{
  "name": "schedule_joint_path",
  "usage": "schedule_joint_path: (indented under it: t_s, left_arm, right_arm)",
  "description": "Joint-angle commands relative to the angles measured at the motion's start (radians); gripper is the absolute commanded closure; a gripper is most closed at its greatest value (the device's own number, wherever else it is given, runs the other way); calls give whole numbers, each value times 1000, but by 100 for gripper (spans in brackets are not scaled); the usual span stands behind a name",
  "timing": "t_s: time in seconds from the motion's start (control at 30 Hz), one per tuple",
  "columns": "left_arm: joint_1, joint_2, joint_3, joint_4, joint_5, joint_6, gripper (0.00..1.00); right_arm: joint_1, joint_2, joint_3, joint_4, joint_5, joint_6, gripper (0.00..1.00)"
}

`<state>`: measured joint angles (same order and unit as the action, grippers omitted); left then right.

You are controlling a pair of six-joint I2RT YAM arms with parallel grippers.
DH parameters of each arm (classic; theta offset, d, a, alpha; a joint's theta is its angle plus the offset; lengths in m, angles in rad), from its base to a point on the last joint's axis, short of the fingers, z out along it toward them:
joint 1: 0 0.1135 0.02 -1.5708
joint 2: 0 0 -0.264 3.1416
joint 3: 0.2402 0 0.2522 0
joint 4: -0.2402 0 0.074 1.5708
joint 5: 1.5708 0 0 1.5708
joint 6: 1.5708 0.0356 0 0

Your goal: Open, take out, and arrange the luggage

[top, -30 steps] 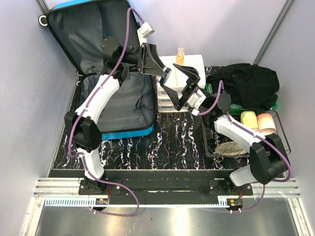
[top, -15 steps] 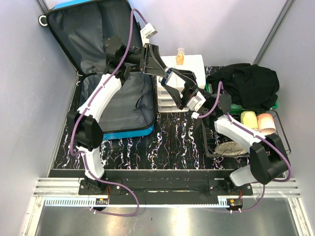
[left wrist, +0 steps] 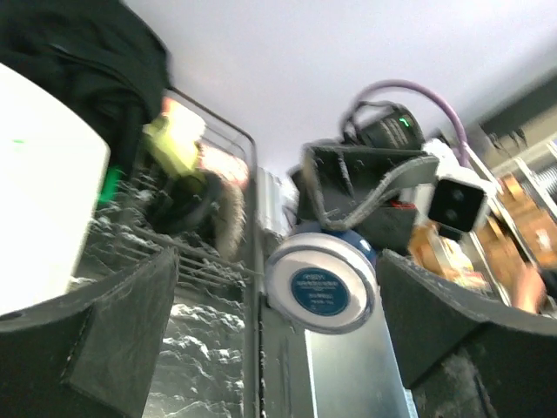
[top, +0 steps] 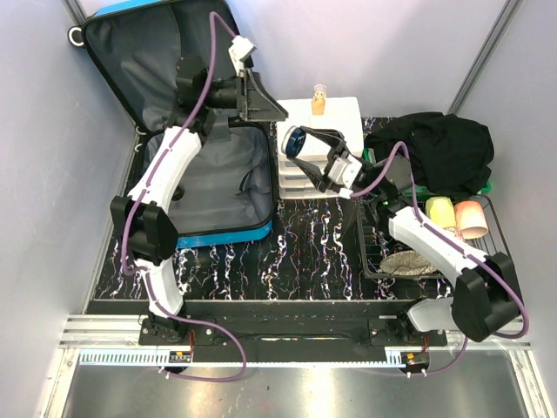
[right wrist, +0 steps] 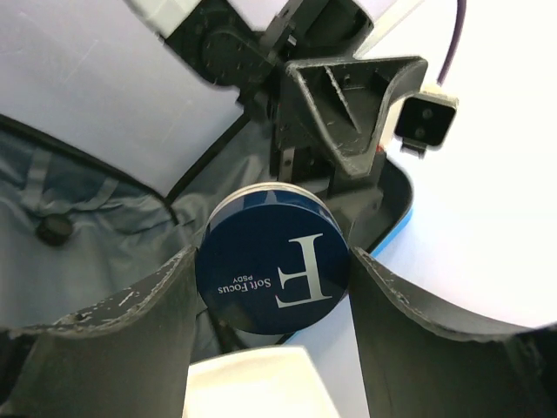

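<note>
The luggage [top: 204, 178] lies open at the back left, its blue rim around grey lining [right wrist: 78, 235] and its lid [top: 130, 52] propped against the wall. A round dark-blue jar [top: 296, 141] hangs over the white organiser, gripped at its sides by my right gripper [top: 300, 143]. The right wrist view shows the jar's lid [right wrist: 271, 270] wedged between both fingers of that gripper [right wrist: 271, 280]. My left gripper [top: 268, 106] stands open above the luggage's right edge, apart from the jar. The left wrist view shows the jar's white base [left wrist: 321, 287] beyond the spread left gripper [left wrist: 278, 300].
A white three-drawer organiser [top: 335, 111] stands in the middle with a small bottle [top: 319, 100] on top. A black garment [top: 435, 152] lies over a green tray [top: 485, 185] at the right. A wire basket [top: 363, 248] holds a yellow cup [top: 439, 212] and a pink cup [top: 470, 216].
My left gripper has opened, let go of the jar and drawn back up and left. The right gripper has closed on the jar and now holds it alone.
</note>
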<state>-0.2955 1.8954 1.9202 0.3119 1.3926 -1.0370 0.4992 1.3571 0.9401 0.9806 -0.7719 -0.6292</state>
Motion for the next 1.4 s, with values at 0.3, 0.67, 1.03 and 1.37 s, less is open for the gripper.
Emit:
schedule_joint_path:
  t_s: [0.3,0.67,1.03,1.37]
  left_arm:
    - [160,-217,-7,-717,-644,966,1]
    - [162,-280,-122,-712,-645,1046,1]
    - [167,-302,-207,-674,-705,1025,1]
    - [205,-297,-228,-640,-705,959,1]
  right_arm:
    - [-57,46,466,-1096,77,59,52]
    - [-83,338,880,-1488,121,-33,53]
    - [-74,580,1176,-1671,174,-104,53]
    - [-56,780,1442,-1804,269,-178,52]
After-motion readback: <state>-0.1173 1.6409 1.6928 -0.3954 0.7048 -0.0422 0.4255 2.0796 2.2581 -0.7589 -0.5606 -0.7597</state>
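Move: The blue-lidded jar is already in the right hand's fingers; the left compartment of the white drawer unit's top tray lies about 22 cm ahead of that hand, 2 cm left and 22 cm lower. The orange bottle stands some 31 cm ahead, 5 cm right and 17 cm below; the open luggage's bottom shell is roughly 19 cm ahead, 26 cm left and 36 cm below. From the empty left hand the compartment is about 17 cm ahead, straight in line, 23 cm below. The jar, still pinched in the right fingers, is carried about 17 cm forward towards the tray's left compartment and, after a nearly level start, some 12 cm down, while the wrist tips its fingers from slightly upward to slanting down. The left hand, open and clear of the jar, darts forward, then swings left and sinks away over the luggage, turning counter-clockwise about 45 degrees. ##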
